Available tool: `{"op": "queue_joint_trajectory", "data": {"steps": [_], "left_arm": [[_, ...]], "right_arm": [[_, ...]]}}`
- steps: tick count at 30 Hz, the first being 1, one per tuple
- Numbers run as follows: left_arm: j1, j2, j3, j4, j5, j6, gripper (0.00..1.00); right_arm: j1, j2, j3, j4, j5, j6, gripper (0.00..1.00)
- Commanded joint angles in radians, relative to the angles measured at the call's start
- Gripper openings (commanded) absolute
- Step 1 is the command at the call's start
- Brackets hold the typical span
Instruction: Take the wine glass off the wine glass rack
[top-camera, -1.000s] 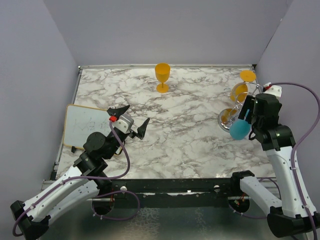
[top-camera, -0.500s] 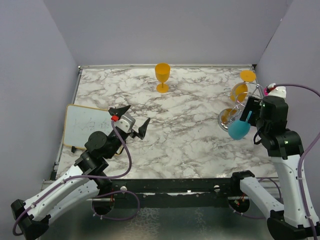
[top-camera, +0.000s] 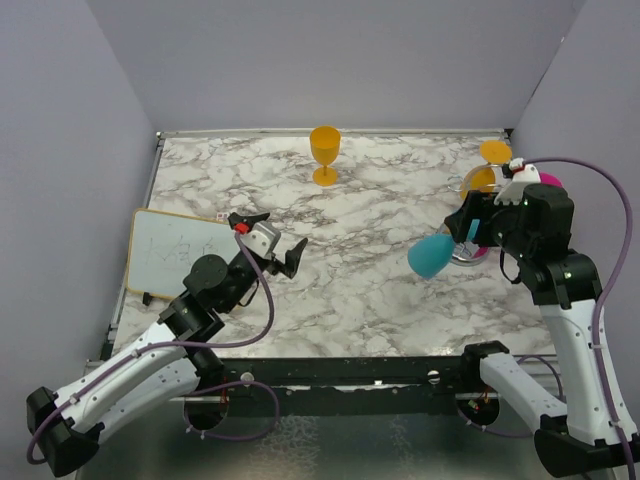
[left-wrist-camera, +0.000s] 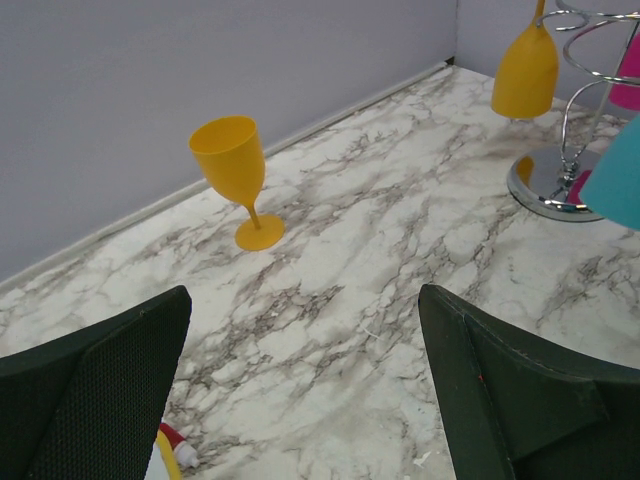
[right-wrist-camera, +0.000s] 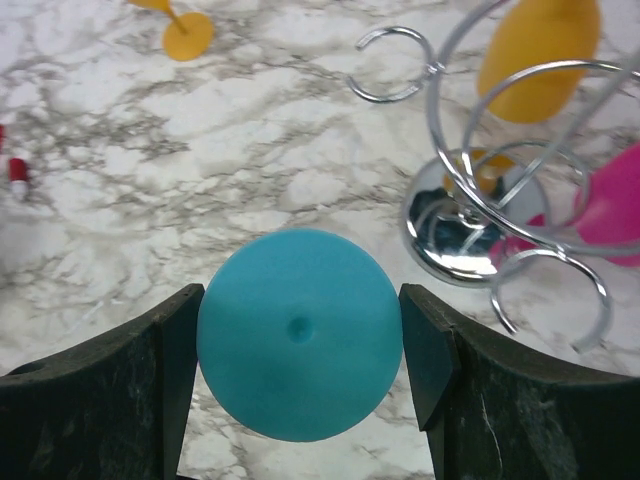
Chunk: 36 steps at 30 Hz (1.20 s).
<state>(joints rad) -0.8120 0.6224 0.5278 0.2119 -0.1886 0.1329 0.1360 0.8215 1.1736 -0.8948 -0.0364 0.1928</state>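
Observation:
The teal wine glass (top-camera: 432, 256) hangs tilted above the marble, just left of the wine glass rack (top-camera: 468, 256). My right gripper (top-camera: 463, 232) is shut on the wine glass. In the right wrist view a round teal face of the wine glass (right-wrist-camera: 300, 330) fills the space between both fingers. The wine glass rack (right-wrist-camera: 450, 225) is a shiny silver stand with a disc base and curved wire arms. It stands apart from the teal glass, to the upper right. My left gripper (top-camera: 279, 234) is open over the left-middle of the table, its jaws wide with only marble between them.
An orange glass (top-camera: 482, 181) and a pink glass (top-camera: 549, 180) hang on the rack. Another orange glass (top-camera: 325, 153) stands upright at the back centre. A whiteboard (top-camera: 170, 250) lies at the left edge, with a red-capped marker (left-wrist-camera: 176, 450) by it. Grey walls enclose the table.
My right gripper has carried the teal glass leftward, away from the rack's base, and tilted it. The left arm has shifted slightly to the right, still open.

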Motion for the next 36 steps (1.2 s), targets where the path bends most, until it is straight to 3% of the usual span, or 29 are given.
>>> {"op": "queue_joint_trajectory", "data": {"steps": [1, 5, 9, 12, 23, 34, 36], "left_arm": [[-0.004, 0.073, 0.080, -0.002, 0.064, -0.181, 1.00], [-0.004, 0.155, 0.159, -0.021, 0.139, -0.515, 1.00], [-0.002, 0.200, 0.085, 0.168, 0.212, -0.898, 0.99], [-0.003, 0.227, 0.024, 0.295, 0.222, -1.086, 1.00], [-0.003, 0.296, 0.000, 0.441, 0.270, -1.263, 1.00], [-0.003, 0.327, -0.030, 0.508, 0.322, -1.390, 0.99], [-0.002, 0.336, -0.036, 0.526, 0.336, -1.408, 0.95]], "right_arm": [[-0.004, 0.021, 0.018, 0.159, -0.236, 0.095, 0.66], [-0.005, 0.050, 0.007, 0.238, -0.328, 0.196, 0.66], [-0.004, 0.061, -0.005, 0.299, -0.391, 0.277, 0.66], [-0.004, 0.056, -0.022, 0.342, -0.424, 0.338, 0.66], [-0.004, 0.039, -0.164, 0.612, -0.608, 0.599, 0.66], [-0.004, 0.029, -0.243, 0.757, -0.626, 0.743, 0.66], [-0.004, 0.026, -0.262, 0.783, -0.633, 0.764, 0.66]]}}
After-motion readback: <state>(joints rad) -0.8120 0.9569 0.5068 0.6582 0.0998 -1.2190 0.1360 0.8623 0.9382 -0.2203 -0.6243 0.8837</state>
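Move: The right hand already holds the blue wine glass by its foot, off the rack; the glass's middle hangs about 5 cm left, level ahead and 7 cm below that hand. From the empty left hand, it lies roughly 33 cm right, level ahead and 6 cm below. The rack stands some 7 cm ahead and 7 cm right of the right hand, 13 cm lower. The standing yellow glass is about 26 cm ahead and 9 cm right of the left hand, 18 cm lower. Keeping its pinch on the blue glass's foot, the right hand carries it left about 12 cm, away from the rack towards the left hand, also rising some 5 cm and rolling its left side up about 45 degrees. The left hand comes right to meet the bowl, about 10 cm and slightly back, rolling roughly 80 degrees left side down, fingers staying open. ##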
